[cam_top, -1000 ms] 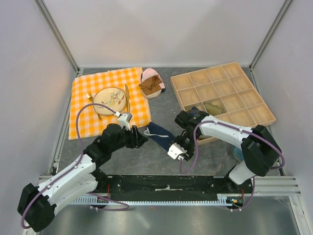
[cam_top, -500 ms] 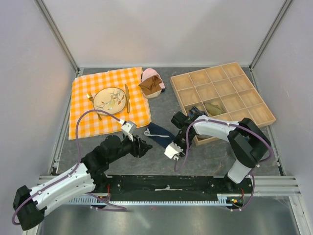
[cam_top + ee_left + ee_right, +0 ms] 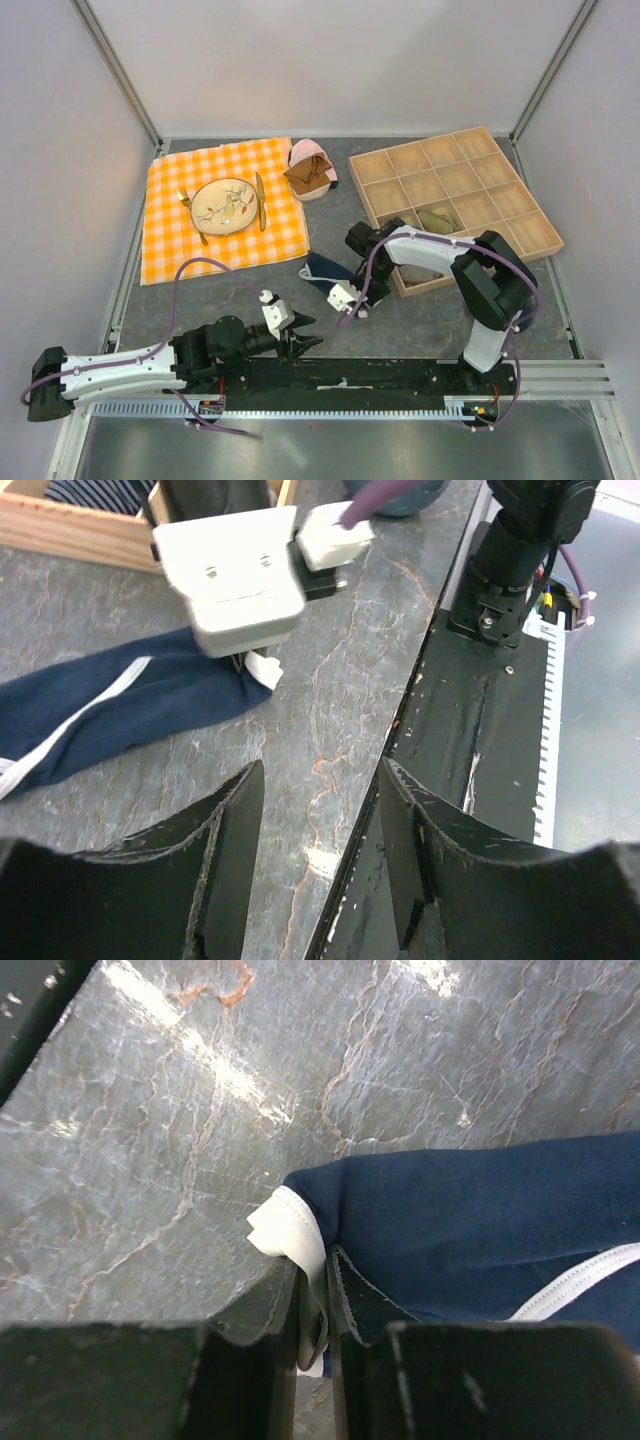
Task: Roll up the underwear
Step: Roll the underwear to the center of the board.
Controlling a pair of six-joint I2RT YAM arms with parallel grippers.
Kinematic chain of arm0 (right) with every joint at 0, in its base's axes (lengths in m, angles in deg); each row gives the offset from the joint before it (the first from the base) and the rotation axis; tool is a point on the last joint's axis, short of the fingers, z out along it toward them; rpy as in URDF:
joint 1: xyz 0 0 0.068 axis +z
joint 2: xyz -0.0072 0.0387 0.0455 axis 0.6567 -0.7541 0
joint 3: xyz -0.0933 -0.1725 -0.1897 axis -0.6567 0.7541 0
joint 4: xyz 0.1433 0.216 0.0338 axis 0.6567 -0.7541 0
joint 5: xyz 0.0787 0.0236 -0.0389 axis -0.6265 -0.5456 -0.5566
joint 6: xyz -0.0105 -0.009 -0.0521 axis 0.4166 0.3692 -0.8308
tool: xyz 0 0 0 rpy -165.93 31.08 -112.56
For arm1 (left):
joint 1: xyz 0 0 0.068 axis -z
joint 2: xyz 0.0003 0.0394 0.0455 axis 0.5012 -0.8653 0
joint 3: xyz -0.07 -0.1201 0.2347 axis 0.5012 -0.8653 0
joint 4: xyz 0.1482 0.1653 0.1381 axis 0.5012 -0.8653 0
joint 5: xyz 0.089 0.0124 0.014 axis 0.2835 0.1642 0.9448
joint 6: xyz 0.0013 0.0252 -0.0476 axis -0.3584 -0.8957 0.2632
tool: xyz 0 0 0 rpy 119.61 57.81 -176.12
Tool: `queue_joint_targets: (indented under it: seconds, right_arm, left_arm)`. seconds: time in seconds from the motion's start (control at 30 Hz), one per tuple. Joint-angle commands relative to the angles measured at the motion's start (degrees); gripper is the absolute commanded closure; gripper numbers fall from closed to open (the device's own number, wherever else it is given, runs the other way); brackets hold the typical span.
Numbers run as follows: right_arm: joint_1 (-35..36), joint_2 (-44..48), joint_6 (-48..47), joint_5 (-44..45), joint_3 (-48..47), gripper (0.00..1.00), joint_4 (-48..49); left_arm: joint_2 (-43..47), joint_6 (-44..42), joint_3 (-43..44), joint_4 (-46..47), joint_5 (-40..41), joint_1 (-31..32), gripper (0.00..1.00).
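The underwear [image 3: 320,267] is a navy cloth with white trim, lying flat and stretched out on the grey table between the arms. It also shows in the left wrist view [image 3: 130,705] and the right wrist view [image 3: 480,1220]. My right gripper [image 3: 340,286] [image 3: 315,1280] stands over its near end, jaws shut on the white trim there. My left gripper [image 3: 300,335] [image 3: 320,780] is open and holds nothing. It hangs low by the near table edge, a little short of the underwear.
A wooden compartment tray [image 3: 455,195] at the right holds a striped rolled cloth [image 3: 400,228] and an olive garment [image 3: 435,220]. An orange checked cloth [image 3: 222,205] with a plate [image 3: 225,205] lies at the left. Brown and pink garments [image 3: 310,170] sit behind. A black rail [image 3: 340,375] edges the near side.
The left arm has pulled back toward the near edge. The right gripper has moved onto the underwear's near end and closed on its white trim.
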Motion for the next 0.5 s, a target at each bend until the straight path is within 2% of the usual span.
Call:
queue_joint_targets:
  seconds: [0.0,0.2,0.33,0.47]
  right_arm:
    - [-0.25,-4.63,5.89,-3.13,-3.3,0.81,-12.08]
    - [-0.33,-13.41,13.36,-9.1,-12.0,0.83,-21.76]
    - [-0.25,-18.42,21.01,-10.7,-18.4,0.83,-22.82]
    - [-0.33,-24.22,26.46,-10.43,-22.72,0.84,-23.88]
  left_arm:
    - [-1.43,-7.45,0.02,6.86,2.56,2.66,0.43]
    - [-12.15,-11.39,2.39,8.18,3.09,6.96,0.43]
    - [-19.62,-15.44,4.15,10.1,6.6,11.26,0.42]
    - [-26.39,-18.17,5.82,13.88,8.79,12.15,0.41]
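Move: The right hand already has the underwear's white-edged near end between its fingers; the folded strip's middle lies about 4 cm ahead and 7 cm left, a centimetre lower. The grey cloth in the wooden box is some 6 cm ahead and 11 cm right. From the empty left hand, the underwear's middle is roughly 12 cm ahead, 4 cm right and 12 cm below. Still pinching the underwear's end, the right hand drags back 3.5 cm, twisting clockwise; the left sinks, drawing back. ##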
